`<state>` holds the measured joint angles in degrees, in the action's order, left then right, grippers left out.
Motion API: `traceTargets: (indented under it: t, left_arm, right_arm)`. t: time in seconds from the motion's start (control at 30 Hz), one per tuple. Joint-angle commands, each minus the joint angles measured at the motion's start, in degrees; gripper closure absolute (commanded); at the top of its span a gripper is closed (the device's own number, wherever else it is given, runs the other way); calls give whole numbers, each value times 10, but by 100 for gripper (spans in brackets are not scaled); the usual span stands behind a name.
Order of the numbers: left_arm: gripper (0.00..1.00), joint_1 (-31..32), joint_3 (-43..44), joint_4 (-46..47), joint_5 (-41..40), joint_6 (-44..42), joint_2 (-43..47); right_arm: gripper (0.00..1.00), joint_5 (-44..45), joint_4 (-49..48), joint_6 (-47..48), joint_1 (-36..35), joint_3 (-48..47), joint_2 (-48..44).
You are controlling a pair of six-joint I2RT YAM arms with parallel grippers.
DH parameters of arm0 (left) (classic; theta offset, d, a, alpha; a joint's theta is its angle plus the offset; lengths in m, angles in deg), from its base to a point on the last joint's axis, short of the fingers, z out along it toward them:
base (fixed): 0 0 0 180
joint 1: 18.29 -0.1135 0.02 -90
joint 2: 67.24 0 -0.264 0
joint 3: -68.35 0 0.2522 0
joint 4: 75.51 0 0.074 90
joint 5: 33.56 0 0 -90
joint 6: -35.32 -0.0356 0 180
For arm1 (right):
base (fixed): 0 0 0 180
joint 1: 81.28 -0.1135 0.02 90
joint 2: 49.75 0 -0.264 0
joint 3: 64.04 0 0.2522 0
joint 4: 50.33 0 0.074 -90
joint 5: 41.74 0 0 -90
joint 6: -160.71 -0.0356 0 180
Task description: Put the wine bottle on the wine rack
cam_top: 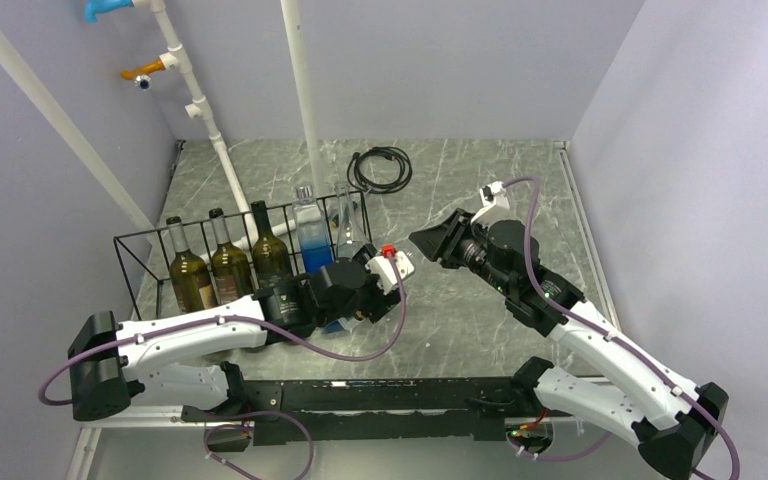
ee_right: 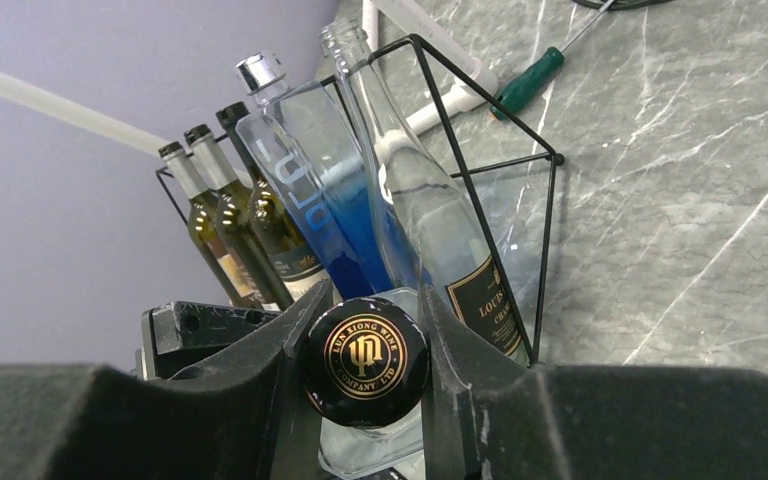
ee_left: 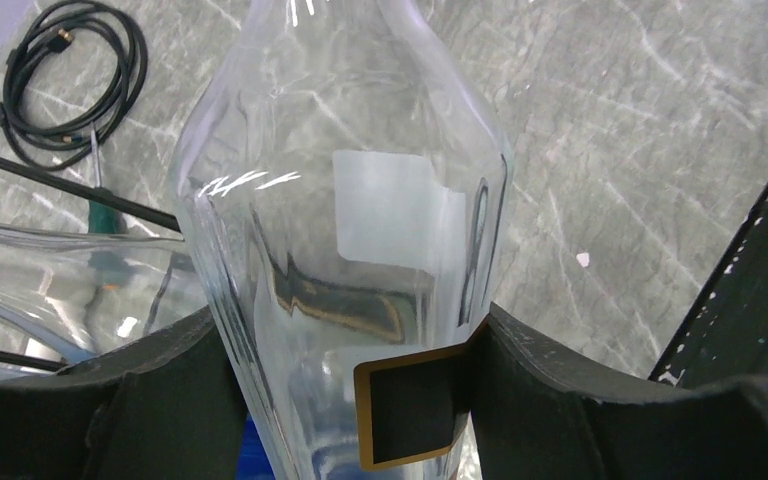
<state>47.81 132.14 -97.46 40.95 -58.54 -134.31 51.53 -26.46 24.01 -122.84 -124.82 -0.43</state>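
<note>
A clear glass wine bottle (ee_left: pixel 360 200) with a black and gold label is held off the table just right of the wine rack. My left gripper (ee_left: pixel 350 345) is shut on its body, one finger on each side. My right gripper (ee_right: pixel 368 335) is shut on its black, gold-printed cap (ee_right: pixel 365 362). In the top view the left gripper (cam_top: pixel 360 288) and the right gripper (cam_top: pixel 426 240) face each other, and the clear bottle barely shows between them. The wine rack (cam_top: pixel 145 240) is a low black wire frame holding three dark bottles (cam_top: pixel 230 265), a blue-tinted bottle (ee_right: pixel 325 200) and a clear bottle (ee_right: pixel 430 220).
White plastic pipes (cam_top: pixel 205 110) rise behind the rack. A coiled black cable (cam_top: pixel 380 168) lies at the back of the marble table, and a green-handled screwdriver (ee_right: pixel 530 80) lies beyond the rack's end. Grey walls close in the left, back and right sides.
</note>
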Motion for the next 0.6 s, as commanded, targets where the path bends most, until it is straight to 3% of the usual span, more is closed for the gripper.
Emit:
traceTargets:
  t: [0.0, 0.13, 0.2, 0.57]
  left_arm:
    - [61, -2, 72, 32, -53, 35, -13]
    - [25, -2, 72, 33, -51, 35, -17]
    - [12, -2, 68, 35, -59, 35, -18]
    - [4, -2, 70, 38, -57, 32, -26]
  right_arm:
    - [100, -65, -98, -48, -4, 3, 3]
    - [100, -99, -110, -52, -4, -8, 23]
    - [100, -107, -124, -61, -5, 0, 19]
    - [100, -125, -132, -54, -5, -2, 18]
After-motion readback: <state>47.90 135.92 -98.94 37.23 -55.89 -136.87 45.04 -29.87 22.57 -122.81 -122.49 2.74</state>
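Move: The clear wine bottle is still held by both hands: capped top in the right fingers, body in the left. Its middle is some 6 cm back, 6 left and 11 below the right hand, and about 1 back, 3 left and 3 below the left. From the left hand, the clear bottle already racked is about 7 ahead, 7 left and 7 lower; the blue bottle is level with it, 7 farther left. The rack's right end is roughly 3 ahead, 5 left and 20 below the right hand. The wine bottle passes from the left hand's grip to the right hand's alone: the left fingers open from partly to nearly full width around its body, that hand ending about 1 cm forward and 1 up after a small dip. The right hand keeps its pinch on the cap and, after a slight forward start, eases some 3 cm left and down towards the left hand, turning about 5 degrees counter-clockwise. ##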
